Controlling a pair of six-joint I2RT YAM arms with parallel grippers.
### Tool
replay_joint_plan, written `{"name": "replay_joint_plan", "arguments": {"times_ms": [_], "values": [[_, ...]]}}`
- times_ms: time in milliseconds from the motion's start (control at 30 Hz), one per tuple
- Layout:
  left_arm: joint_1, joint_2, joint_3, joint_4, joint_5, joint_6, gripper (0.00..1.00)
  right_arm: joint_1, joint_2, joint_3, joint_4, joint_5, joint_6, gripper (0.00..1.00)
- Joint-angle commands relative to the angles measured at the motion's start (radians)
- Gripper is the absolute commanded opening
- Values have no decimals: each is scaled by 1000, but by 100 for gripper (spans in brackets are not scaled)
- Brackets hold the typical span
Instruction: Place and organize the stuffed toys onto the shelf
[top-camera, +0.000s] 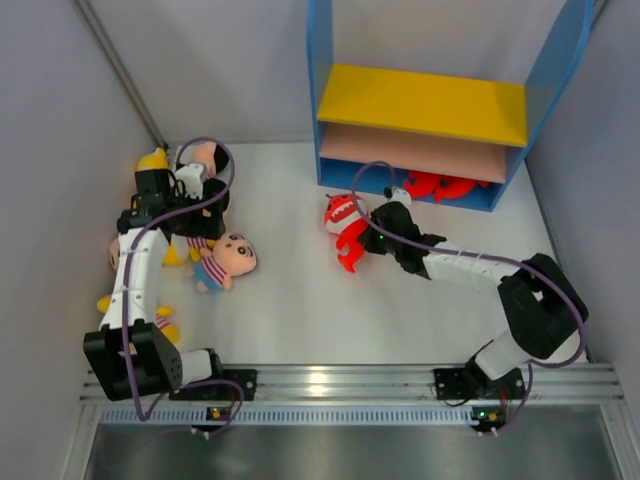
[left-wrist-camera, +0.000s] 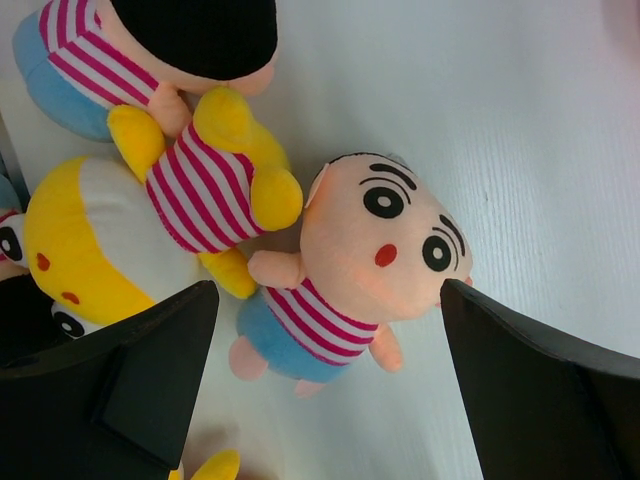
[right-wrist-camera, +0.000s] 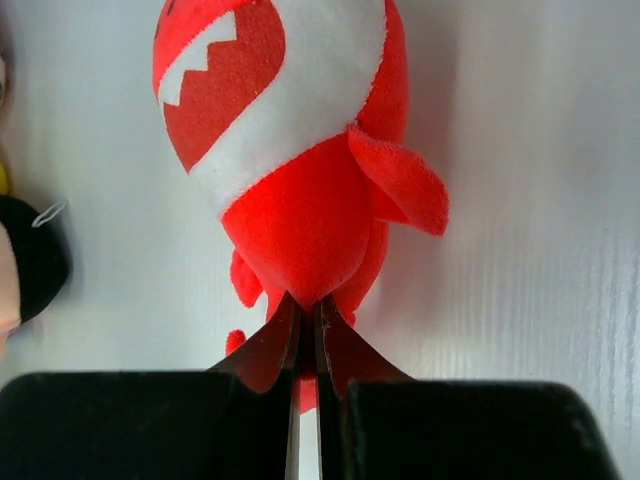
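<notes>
The shelf (top-camera: 425, 105) stands at the back right, with a red shark (top-camera: 445, 187) lying on its blue base. My right gripper (top-camera: 372, 230) is shut on a second red shark (top-camera: 343, 228), pinching its lower body (right-wrist-camera: 310, 230) between the fingertips (right-wrist-camera: 305, 312) just in front of the shelf, near its left end. My left gripper (top-camera: 205, 212) is open over the toy pile at the left. A boy doll (left-wrist-camera: 375, 255) lies below and between its spread fingers (left-wrist-camera: 150, 370). A yellow figure in a striped shirt (left-wrist-camera: 210, 180) and another boy doll (left-wrist-camera: 150, 50) lie beside it.
Grey walls close in on both sides. A yellow and white plush (left-wrist-camera: 85, 245) lies at the left of the pile. More yellow plush (top-camera: 165, 325) shows beside the left arm. A metal rail (top-camera: 330, 380) runs along the near edge.
</notes>
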Motion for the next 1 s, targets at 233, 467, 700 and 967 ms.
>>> {"name": "replay_joint_plan", "arguments": {"times_ms": [233,467,700,967], "values": [[5,26,43,14,49,23,99,-115,171,169,143,120,41,0],[4,47,69,13,12,44,99,-180,262,275,177,189,70,0],[5,87,103,13,-3,49,99,-219,398,428,140,215,125,0],[7,133,120,13,-2,59,99,-236,513,552,119,214,136,0]]}}
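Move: The right gripper already holds the red shark toy. The free left end of the bottom shelf, under the pink board, lies about 23 cm ahead of it, 2 cm to its right and slightly lower. The nearer red toy already on that shelf sits some 17 cm ahead and 12 cm right, the blue left side panel about 17 cm ahead and 11 cm left. From the left hand the free spot lies roughly 20 cm ahead, 38 cm right and 10 cm below. Keep the right gripper shut on the red shark and drive it forward about 19 cm, head first under the front edge of the pink board into the bottom shelf. Bear some 5 cm right through the first part, and turn the hand about 25 degrees clockwise. Meanwhile ease the open left gripper some 2 cm forward above the toys, touching none. ##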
